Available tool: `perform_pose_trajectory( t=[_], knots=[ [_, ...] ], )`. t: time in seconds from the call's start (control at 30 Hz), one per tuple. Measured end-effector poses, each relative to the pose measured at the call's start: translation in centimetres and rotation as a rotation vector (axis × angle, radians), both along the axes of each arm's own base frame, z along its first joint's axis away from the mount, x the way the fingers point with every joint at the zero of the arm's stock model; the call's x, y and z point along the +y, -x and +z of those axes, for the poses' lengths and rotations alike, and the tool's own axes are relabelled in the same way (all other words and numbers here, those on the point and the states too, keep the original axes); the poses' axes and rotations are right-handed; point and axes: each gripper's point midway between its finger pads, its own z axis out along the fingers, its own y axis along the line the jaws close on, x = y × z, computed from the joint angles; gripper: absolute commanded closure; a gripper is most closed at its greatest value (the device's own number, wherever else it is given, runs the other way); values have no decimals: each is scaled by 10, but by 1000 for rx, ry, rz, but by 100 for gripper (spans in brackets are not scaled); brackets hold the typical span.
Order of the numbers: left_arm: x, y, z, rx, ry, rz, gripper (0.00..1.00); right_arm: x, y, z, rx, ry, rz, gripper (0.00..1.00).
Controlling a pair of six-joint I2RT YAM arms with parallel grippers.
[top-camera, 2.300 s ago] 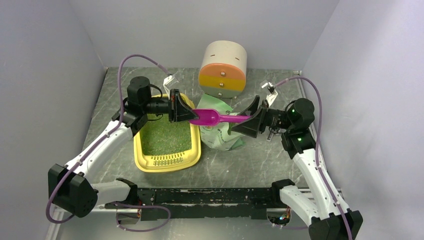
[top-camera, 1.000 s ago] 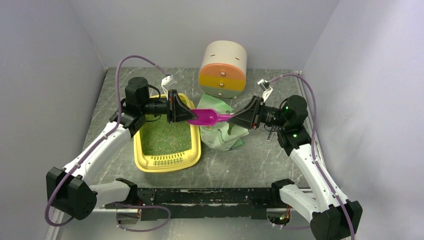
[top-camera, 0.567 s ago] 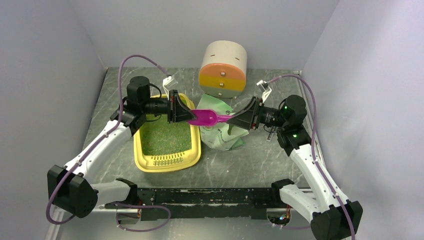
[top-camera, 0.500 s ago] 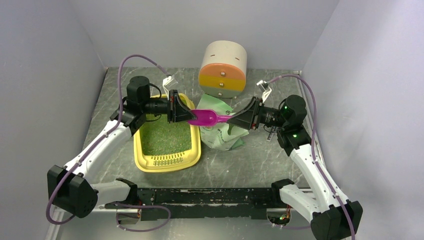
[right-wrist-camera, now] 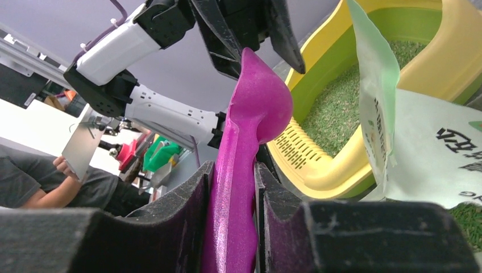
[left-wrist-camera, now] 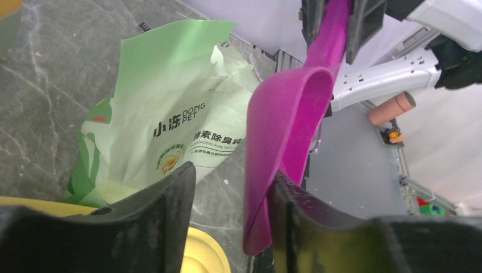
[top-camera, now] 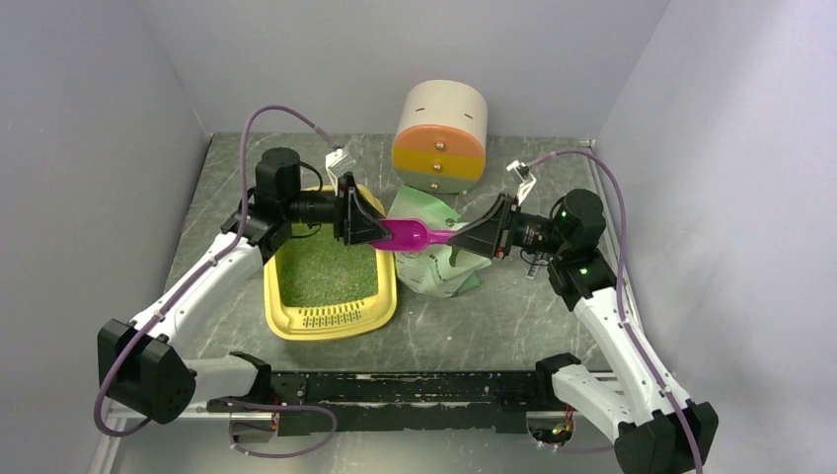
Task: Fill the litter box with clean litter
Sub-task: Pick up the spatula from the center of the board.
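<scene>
The yellow litter box lies left of centre with greenish-grey clean litter spread inside; both also show in the right wrist view, litter box and litter. A magenta scoop hangs level between the arms, above the box's right rim. My right gripper is shut on its handle. My left gripper stands open around the scoop's bowl. The bowl's edge rests against one finger, and a gap separates it from the other.
A pale green printed bag stands open just right of the box, under the scoop. The round beige, orange and yellow drawer cabinet sits at the back. Grey walls close in both sides.
My left gripper's jaws have opened off the scoop's bowl. The right gripper came in, shut on the handle and still holds it. The scoop has stayed about where it was.
</scene>
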Motion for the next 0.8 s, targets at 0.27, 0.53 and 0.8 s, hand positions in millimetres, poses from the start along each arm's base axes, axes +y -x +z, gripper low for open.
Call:
perform_pose_trajectory(
  t=[0.27,0.53,0.8],
  knots=[
    [10,-22,6,-47,-40,179,22,-10,1,16,33,45,-119,100],
    [46,-30,58,-234,3,472,13,-37,13,55,75,146,-320,100],
    [53,-42,48,-245,-26,538,7,-73,29,82,202,260,-531,100]
  ],
)
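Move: The right hand holds the spatula by its handle. The spatula's middle lies about 5 cm to that hand's left, its blade between the left hand's parted fingers. The litter bag is some 14 cm ahead of the right hand and 26 cm below it; from the left hand it is about 11 cm ahead, 10 cm right and 23 cm below. The litter box is some 3 cm nearer than the bag and 21 cm to its left. Up and to the right, some 11 cm in all and drawing slightly back, the right hand carries the spatula off in its unchanged grip, turning about 30 degrees clockwise as its fingers dip. The left hand opens much wider and comes free of the blade, first easing forward, then going left and up about 5 cm each way while swinging some 30 degrees counter-clockwise. ##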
